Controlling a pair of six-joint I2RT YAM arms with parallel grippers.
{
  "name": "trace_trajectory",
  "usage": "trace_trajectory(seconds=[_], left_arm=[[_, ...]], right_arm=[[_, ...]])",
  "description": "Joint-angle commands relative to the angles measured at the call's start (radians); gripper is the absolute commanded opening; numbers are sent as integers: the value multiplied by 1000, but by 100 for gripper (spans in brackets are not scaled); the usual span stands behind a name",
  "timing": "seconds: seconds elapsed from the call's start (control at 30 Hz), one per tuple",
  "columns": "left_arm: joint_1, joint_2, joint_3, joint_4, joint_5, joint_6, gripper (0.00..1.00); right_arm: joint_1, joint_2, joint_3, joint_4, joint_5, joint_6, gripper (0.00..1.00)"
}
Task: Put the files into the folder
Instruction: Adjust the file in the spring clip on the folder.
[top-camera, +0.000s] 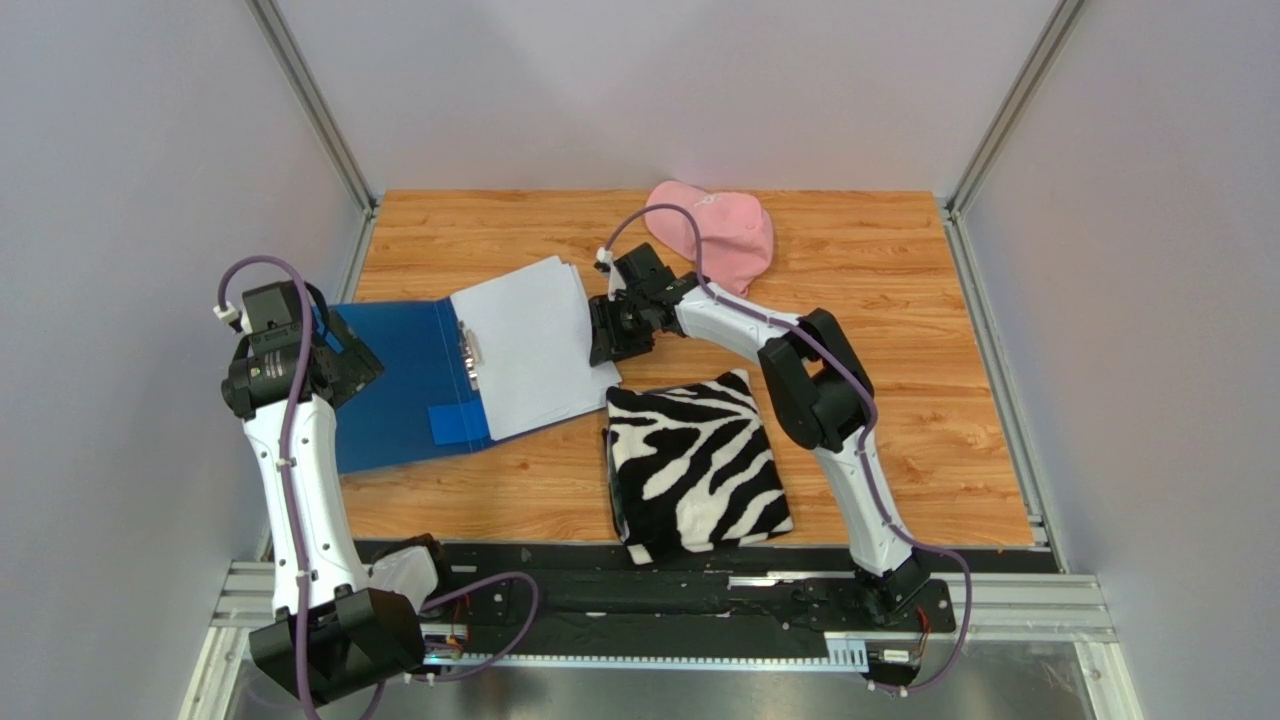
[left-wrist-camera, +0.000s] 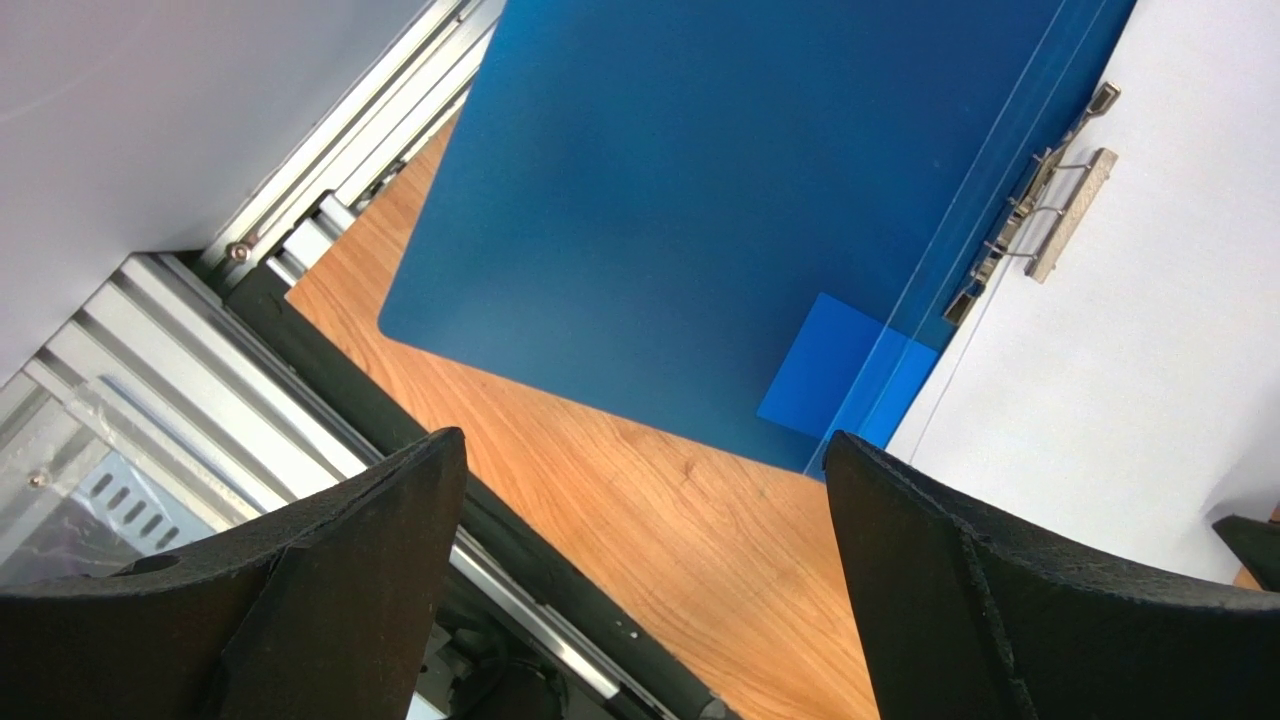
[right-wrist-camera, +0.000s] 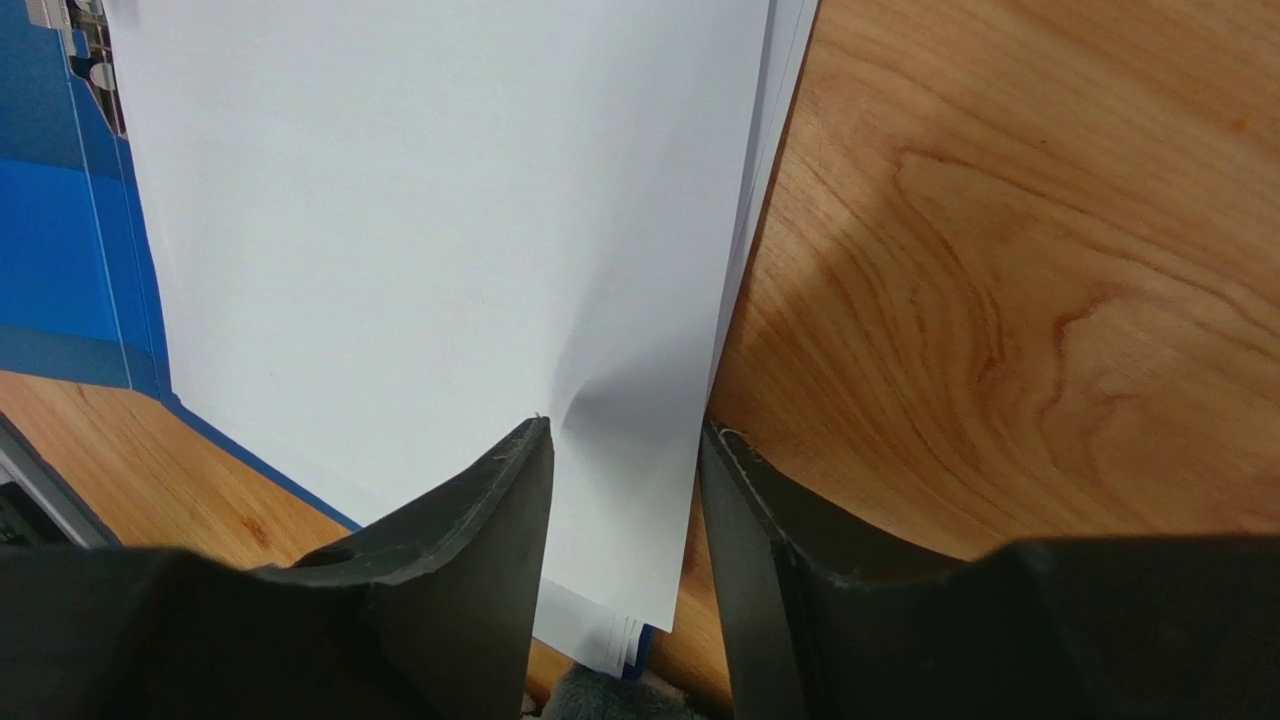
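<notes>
The blue folder (top-camera: 394, 387) lies open on the wooden table, its metal clip (left-wrist-camera: 1052, 203) along the spine. The files (top-camera: 523, 348), a stack of white sheets, rest on its right half. My right gripper (right-wrist-camera: 624, 435) is low at the stack's right edge, one finger on the top sheet (right-wrist-camera: 436, 210) and the other on the wood beside it. The jaws stand partly apart with the sheet's edge lying flat between them. My left gripper (left-wrist-camera: 643, 450) hovers wide open above the folder's left cover (left-wrist-camera: 676, 180) and near corner, holding nothing.
A zebra-striped folded cloth (top-camera: 694, 465) lies just near and right of the files. A pink cap (top-camera: 718, 233) sits at the back behind the right wrist. Grey walls and metal posts enclose the table, and a black rail (top-camera: 661, 578) runs along the near edge.
</notes>
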Motion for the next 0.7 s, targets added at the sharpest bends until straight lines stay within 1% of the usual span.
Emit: trace_trajectory(seconds=[0.0,0.07,0.1,0.17,0.2,0.3,0.33,0.37,0.43,0.53,0.6,0.67], left_arm=[[8,-17,3,12,9,17,98],[10,-8,-2,18,35,23,98],[8,-5,-2,29,52,30,98],[10,3,-29,75,107,61,98],[8,12,-28,118,115,73,99],[10,102,15,158,75,78,99],[35,163,39,146,113,66,99],[45,187,102,120,143,55,99],[51,240,156,124,160,57,99],[52,288,191,106,149,83,99],[62,273,171,112,71,101,99],[114,233,115,161,52,159,99]], right_arm=[[26,-68,-27,2,40,-10,54],[26,-71,-19,5,106,-46,61],[23,-53,14,3,134,-81,67],[20,-10,83,-19,158,-116,68],[18,39,172,-51,152,-129,69],[17,105,284,-95,116,-164,69],[17,130,327,-95,103,-172,69],[17,133,340,-89,83,-179,69],[15,141,358,-70,62,-178,69],[14,133,351,-33,27,-144,68],[14,107,312,2,-6,-115,68],[12,71,247,34,-16,-104,68]])
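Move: The right hand is low over the right edge of the stacked files, near their front corner. The middle of the files is about 10 cm to its left, 2 cm ahead and 2 cm below. The spring clip is some 20 cm to its left, level with it. The zebra cloth lies roughly 18 cm back and 14 cm right, and the pink cap 23 cm ahead and 17 cm right. From the open left hand, the files are about 19 cm ahead, 22 cm right and 20 cm below. The right hand opens its half-closed fingers to about two thirds and, after a brief pause, moves up and away from the front corner, forward about 5 cm along the files' right edge, some 3 cm inward to the left and 3 cm up, while the wrist tilts about 10 degrees so the downward fingers swing forward. The left hand, wide open and empty, waits briefly, then goes forward about 7 cm and slightly left, high above the folder's bare left flap, without touching it. ##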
